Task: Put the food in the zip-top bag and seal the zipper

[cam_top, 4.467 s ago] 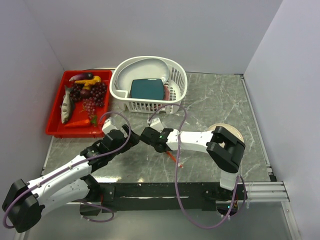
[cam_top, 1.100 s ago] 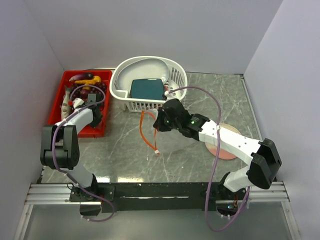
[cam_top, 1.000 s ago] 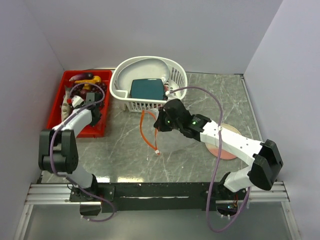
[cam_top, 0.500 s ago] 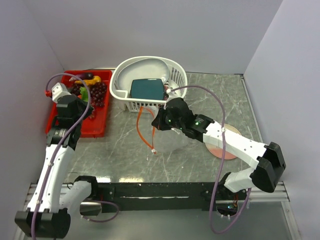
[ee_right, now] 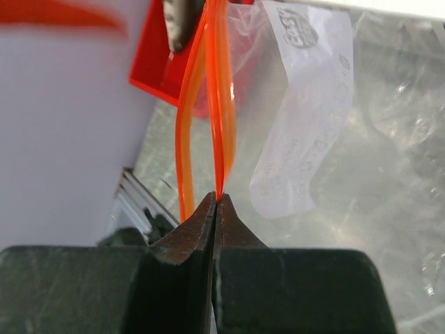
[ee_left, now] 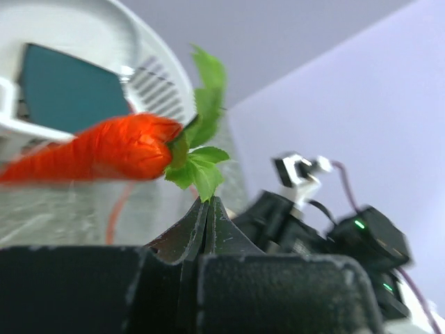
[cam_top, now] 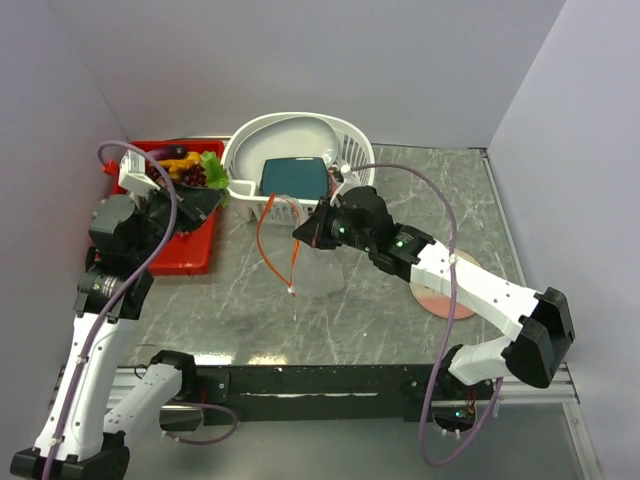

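Observation:
My left gripper [ee_left: 208,202] is shut on the green leaves of the orange carrot [ee_left: 104,149], which hangs in the air in front of it. From above, that gripper [cam_top: 208,196] is raised between the red tray and the white basket, the leaves [cam_top: 212,166] showing beside it. My right gripper [cam_top: 303,232] is shut on the zipper [ee_right: 219,104] and holds the zip-top bag [cam_top: 322,276] up off the table. The red-orange strip loops open [cam_top: 264,236] toward the left arm. Grapes [cam_top: 192,176] and a yellow fruit [cam_top: 180,160] lie in the tray.
The red tray [cam_top: 196,256] sits at the back left. The white slotted basket [cam_top: 238,186] behind the bag holds a teal dish [cam_top: 295,178]. A pink-and-cream plate [cam_top: 440,298] lies partly under the right arm. Walls close in on the left, back and right.
The left arm has lifted the carrot out of the red tray and swung it right toward the bag. The right gripper has raised the bag's mouth and shifted it slightly left.

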Controlling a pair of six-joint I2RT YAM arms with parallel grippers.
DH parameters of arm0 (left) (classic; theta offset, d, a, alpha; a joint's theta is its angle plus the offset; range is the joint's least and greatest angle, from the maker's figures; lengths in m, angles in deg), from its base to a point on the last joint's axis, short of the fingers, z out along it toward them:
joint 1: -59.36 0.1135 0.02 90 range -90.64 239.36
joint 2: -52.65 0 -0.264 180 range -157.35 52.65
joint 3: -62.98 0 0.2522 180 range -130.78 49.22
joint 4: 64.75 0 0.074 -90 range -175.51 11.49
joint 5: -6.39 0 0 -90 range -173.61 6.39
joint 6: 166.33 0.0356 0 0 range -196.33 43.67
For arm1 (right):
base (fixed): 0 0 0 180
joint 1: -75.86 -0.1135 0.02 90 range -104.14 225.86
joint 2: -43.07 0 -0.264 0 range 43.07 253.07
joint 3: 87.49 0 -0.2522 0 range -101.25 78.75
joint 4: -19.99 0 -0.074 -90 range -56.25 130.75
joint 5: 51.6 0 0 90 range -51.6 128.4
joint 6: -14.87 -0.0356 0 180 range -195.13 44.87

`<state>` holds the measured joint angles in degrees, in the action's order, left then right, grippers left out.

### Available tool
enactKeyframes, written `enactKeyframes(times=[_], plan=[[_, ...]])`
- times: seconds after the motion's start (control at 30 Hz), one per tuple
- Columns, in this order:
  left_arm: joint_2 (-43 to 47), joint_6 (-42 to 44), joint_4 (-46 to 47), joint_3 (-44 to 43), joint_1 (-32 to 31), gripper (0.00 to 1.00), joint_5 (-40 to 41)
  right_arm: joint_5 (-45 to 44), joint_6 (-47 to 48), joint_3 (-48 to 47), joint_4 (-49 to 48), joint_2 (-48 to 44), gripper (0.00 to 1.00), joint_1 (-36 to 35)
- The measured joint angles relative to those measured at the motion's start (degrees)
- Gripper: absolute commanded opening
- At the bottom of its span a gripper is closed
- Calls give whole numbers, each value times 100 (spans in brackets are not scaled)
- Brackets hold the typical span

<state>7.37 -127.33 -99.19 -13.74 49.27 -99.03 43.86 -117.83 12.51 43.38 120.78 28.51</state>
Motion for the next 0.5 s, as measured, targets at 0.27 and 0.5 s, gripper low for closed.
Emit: enactKeyframes(times=[0.27, 0.5], plan=[[-210, -328, 269, -535, -667, 1, -173, 315, -369, -702, -420, 723, 0, 240], [-501, -590, 461, -485, -1316, 1, -68, 407, -483, -848, -525, 977, 0, 262]])
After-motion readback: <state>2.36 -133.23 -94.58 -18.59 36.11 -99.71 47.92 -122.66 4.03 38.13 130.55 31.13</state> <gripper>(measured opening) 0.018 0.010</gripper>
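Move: The left hand holds the carrot by its leaves; the open bag's mouth is about 10 cm to its right, 1 cm back and some 13 cm lower. From that hand the teal box is 25 cm ahead, 10 cm right, and the red tray 18 cm ahead, 24 cm left, both roughly 35 cm below. The right hand pinches the bag's rim, the mouth's middle about 4 cm to its left, level ahead and 1 cm lower. Left hand swings the carrot some 7 cm right, rising, towards the bag, which right brings 5 cm forward-left. ##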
